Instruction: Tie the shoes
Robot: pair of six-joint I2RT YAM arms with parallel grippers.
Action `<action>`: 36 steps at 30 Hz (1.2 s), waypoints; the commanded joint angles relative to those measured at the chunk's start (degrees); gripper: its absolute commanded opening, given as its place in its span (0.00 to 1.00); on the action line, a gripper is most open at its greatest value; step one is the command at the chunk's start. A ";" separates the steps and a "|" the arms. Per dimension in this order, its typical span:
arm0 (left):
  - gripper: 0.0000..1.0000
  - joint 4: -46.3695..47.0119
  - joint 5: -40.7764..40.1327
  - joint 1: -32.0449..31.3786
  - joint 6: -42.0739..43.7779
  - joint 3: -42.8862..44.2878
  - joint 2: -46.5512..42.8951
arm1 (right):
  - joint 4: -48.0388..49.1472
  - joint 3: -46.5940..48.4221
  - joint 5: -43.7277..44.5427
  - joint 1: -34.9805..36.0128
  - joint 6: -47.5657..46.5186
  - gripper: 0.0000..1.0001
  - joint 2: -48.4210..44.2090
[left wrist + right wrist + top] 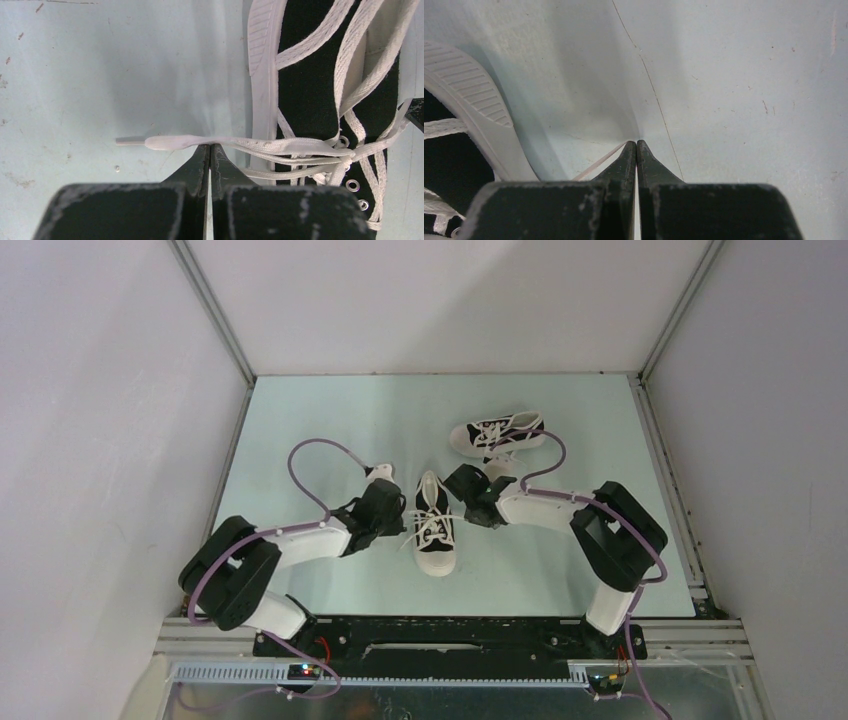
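Two black canvas shoes with white soles lie on the pale table. The near shoe [435,525] points its white toe cap at the arm bases; the other shoe [497,433] stands upright at the back right. My left gripper [403,517] [210,146] sits just left of the near shoe [310,90], shut on a white lace [280,146] whose flattened end sticks out past the tips. My right gripper [468,505] [636,143] is on the shoe's right side, beside its sole [474,100], shut, with a thin lace strand [596,166] running into its tips.
White walls enclose the table [330,420] on the left, back and right, with metal rails along its edges. Purple cables loop above both arms, the left one [320,450] arching high. A black base bar [450,635] runs along the near edge.
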 commanded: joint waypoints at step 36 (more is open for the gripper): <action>1.00 -9.47 6.92 -5.28 10.00 -3.68 -39.31 | 22.82 -26.33 -23.41 -10.67 -36.63 0.99 -56.05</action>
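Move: Both my closed hands hold the lace, low over the table on either side of the near shoe. From my left hand the knot is about 5 cm to the right, level fore and aft and some 3 cm higher, with the toe cap about 6 cm back and 5 cm right. From my right hand the knot is about 5 cm left and 3 cm up, and the second shoe sits roughly 15 cm ahead and 6 cm right. I hold both ends of the bow out sideways for a moment, then open both grippers wide, let go of the lace and lift fast, away from the knot. My left hand climbs about 15 cm, then draws back some 4 cm. My right rises about 17 cm, easing forward and left before swinging back and right; both wrists tip the fingers upward, the right also turning counter-clockwise. ##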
